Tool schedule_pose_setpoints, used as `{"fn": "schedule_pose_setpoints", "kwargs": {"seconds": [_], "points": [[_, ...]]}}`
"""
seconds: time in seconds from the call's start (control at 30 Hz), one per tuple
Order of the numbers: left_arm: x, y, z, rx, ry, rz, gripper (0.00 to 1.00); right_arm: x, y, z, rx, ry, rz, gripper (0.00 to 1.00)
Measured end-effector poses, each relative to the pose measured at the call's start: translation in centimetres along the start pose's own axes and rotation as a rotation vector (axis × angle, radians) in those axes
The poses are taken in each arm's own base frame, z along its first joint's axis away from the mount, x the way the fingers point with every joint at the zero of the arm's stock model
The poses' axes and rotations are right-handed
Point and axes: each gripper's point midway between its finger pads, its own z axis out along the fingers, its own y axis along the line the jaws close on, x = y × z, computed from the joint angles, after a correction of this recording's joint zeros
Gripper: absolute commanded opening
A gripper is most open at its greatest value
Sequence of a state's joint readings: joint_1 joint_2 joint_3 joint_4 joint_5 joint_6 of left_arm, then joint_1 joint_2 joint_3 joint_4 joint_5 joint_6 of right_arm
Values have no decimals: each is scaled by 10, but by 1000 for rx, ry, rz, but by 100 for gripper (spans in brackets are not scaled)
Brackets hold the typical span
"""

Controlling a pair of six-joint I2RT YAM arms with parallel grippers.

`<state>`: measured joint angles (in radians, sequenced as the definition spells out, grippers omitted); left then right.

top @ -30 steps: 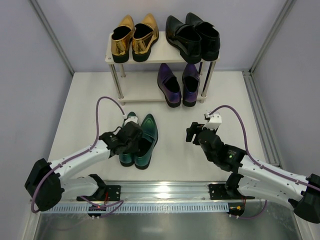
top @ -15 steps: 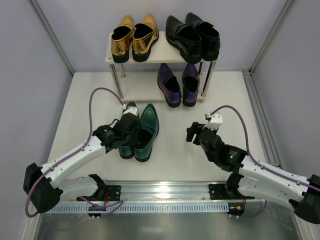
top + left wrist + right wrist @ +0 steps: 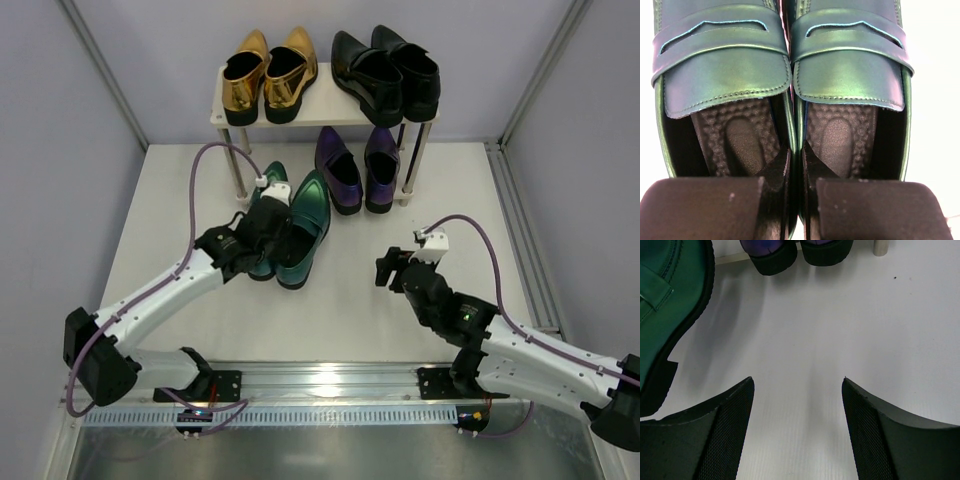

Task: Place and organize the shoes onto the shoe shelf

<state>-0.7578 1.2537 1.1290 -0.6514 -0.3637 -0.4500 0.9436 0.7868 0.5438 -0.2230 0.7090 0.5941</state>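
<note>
My left gripper (image 3: 268,232) is shut on the inner walls of the teal green pair (image 3: 296,225), one finger inside each shoe; the left wrist view shows both shoes (image 3: 727,70) pinched together. The pair sits in front of the shelf's lower left bay, toes toward it. The shoe shelf (image 3: 320,111) holds the gold pair (image 3: 268,72) and the black pair (image 3: 385,70) on top, and the purple pair (image 3: 352,167) on the lower right. My right gripper (image 3: 390,268) is open and empty over the floor; its wrist view shows the purple heels (image 3: 796,251) and a green shoe (image 3: 665,310).
Grey walls with metal frame posts enclose the white floor. A metal rail runs along the near edge by the arm bases. The shelf's thin posts (image 3: 236,160) flank the lower left bay.
My left gripper has carried the teal green pair away from the near floor toward the shelf's lower left bay. The right arm has barely shifted.
</note>
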Motion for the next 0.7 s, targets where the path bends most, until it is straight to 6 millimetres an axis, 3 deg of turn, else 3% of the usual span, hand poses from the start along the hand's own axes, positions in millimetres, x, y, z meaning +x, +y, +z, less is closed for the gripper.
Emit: {"fn": "schedule_pose_setpoints", "kwargs": {"seconds": [0.2,0.47,0.7], "points": [[-18,4,30,8,9,-10,0,-1,-2,-2,-1,-2,2,73],[-59,34,64,-34,-33,-100,0,1,-5,-4,4,5,-8,73],[-76,41,100,-19,-48,-143,0,0,-6,-5,2,2,-14,73]]}}
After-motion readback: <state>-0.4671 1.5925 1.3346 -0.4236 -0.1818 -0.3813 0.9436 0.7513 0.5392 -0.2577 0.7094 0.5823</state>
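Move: The green pair already hangs pinched in the left hand; the free left part of the lower shelf that it is bound for lies some 25 cm straight ahead and about 11 cm lower. Beside that spot the purple pair sits roughly 27 cm ahead and 20 cm to the right, while the shelf's front left post is around 17 cm ahead, 10 cm left. From the idle right hand the free spot is about 29 cm ahead, 25 cm left. The green shoes, still pinched together by their inner side walls at the heels, are carried nearly level and steadily forward about 13 cm by the left hand, toes leading, towards the gap between the front left post and the purple pair. The wrist swings some 5 degrees counter-clockwise with a slight roll, fingers staying shut. ##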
